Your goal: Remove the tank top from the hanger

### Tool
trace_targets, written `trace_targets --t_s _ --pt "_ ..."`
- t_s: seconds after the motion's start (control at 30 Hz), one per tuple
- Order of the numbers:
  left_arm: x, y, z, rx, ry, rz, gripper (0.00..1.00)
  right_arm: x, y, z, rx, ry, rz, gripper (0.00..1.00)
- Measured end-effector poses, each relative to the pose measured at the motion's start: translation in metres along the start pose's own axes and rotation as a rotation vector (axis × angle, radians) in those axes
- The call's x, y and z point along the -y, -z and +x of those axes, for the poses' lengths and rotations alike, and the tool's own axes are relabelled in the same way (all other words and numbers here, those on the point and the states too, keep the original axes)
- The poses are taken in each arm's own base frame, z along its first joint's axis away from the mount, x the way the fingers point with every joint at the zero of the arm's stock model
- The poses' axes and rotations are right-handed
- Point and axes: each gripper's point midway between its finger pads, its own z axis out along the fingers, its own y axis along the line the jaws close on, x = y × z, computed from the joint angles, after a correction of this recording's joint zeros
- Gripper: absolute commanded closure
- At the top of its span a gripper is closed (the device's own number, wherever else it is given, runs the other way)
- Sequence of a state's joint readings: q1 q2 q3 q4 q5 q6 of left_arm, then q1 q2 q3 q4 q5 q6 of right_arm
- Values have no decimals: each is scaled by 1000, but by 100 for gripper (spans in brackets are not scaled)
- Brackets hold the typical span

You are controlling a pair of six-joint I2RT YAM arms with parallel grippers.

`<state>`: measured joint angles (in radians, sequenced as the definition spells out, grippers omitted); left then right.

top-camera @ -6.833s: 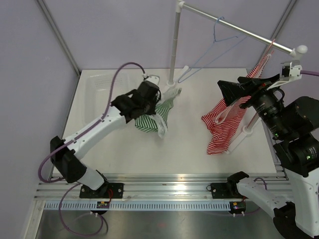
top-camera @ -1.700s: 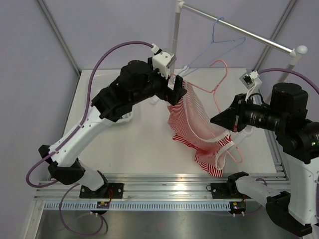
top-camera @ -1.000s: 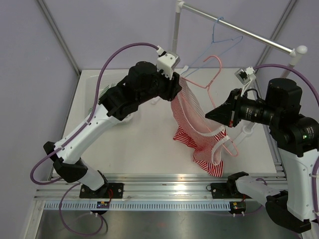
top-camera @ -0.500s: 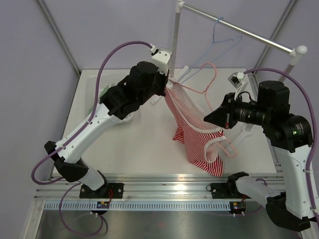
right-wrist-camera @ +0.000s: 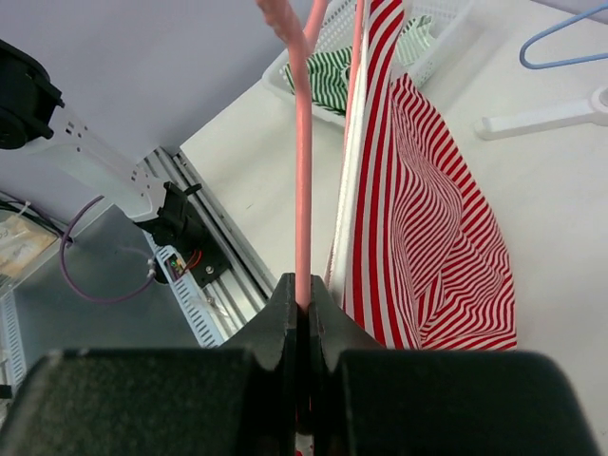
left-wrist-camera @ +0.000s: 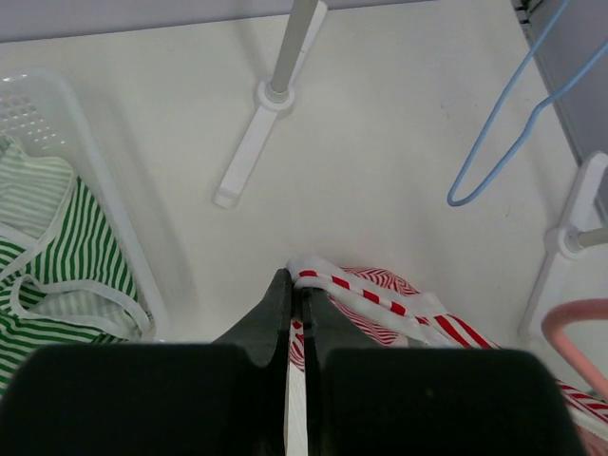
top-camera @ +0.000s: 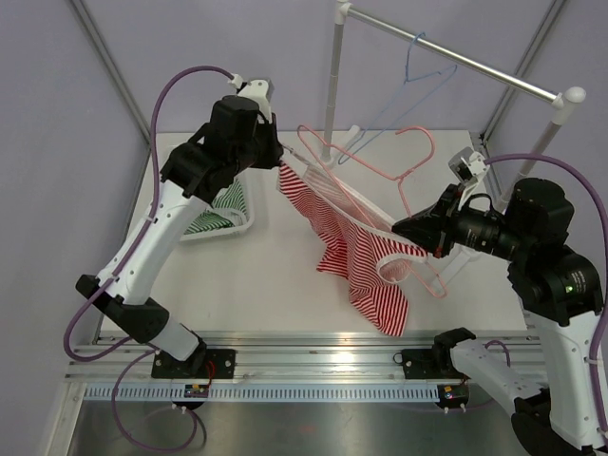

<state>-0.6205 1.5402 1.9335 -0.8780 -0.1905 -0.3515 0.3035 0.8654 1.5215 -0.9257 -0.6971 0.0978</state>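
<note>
A red-and-white striped tank top (top-camera: 356,256) hangs stretched in the air between my two arms. It also shows in the left wrist view (left-wrist-camera: 380,294) and the right wrist view (right-wrist-camera: 427,237). My left gripper (top-camera: 277,161) is shut on its white-trimmed strap (left-wrist-camera: 328,282) and holds it up at the left. My right gripper (top-camera: 404,228) is shut on the wire of the pink hanger (top-camera: 375,157), which also shows in the right wrist view (right-wrist-camera: 299,142). The hanger still passes through the top's straps.
A white basket (top-camera: 237,223) holding a green striped garment (top-camera: 223,204) sits at the left of the table. A white rack with a rail (top-camera: 446,57) stands at the back with a blue hanger (top-camera: 418,71) on it. Its base feet (left-wrist-camera: 256,133) rest on the table.
My left gripper has pulled the strap up and to the left, over the basket, stretching the top. The right gripper with the pink hanger has held near the right and lowered slightly.
</note>
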Motion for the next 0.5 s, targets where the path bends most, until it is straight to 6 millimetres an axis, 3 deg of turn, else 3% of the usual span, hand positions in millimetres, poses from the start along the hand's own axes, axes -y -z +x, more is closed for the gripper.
trace_targets --t_s 0.13,0.23,0.4,0.5 --pt "10 4 0 8 16 117 100 10 -4 -3 72 7 38 100" --pt "31 18 15 5 8 302 100 22 -11 -16 202 -12 76 100" --pt "85 55 27 -16 -55 658 100 29 -18 -79 488 -25 63 100" --pt "116 74 45 -66 -126 837 100 33 -17 -118 618 -15 67 100"
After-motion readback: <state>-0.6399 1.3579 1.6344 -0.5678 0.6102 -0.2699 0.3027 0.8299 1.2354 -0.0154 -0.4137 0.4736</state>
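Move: The left hand already pinches a shoulder strap of the tank top. The middle of the pink hanger is about 16 cm to its right, 15 cm back and 5 cm higher. The cloth's middle is some 14 cm right, 10 cm back and 10 cm below. For the right hand, already gripping an arm of that hanger, the cloth's middle lies roughly 10 cm ahead, 7 cm left and 14 cm lower; the blue hanger is about 20 cm ahead, straight on and slightly higher. Both grips hold, strap in the left fingers and pink hanger in the right, as the two are drawn apart. The left carries the strap back and to the right, about 14 cm in all, turning clockwise some 45 degrees; the right lifts the hanger up and forward, roughly 12 cm, towards the blue hanger and the rail, its fingertips swinging upward. ##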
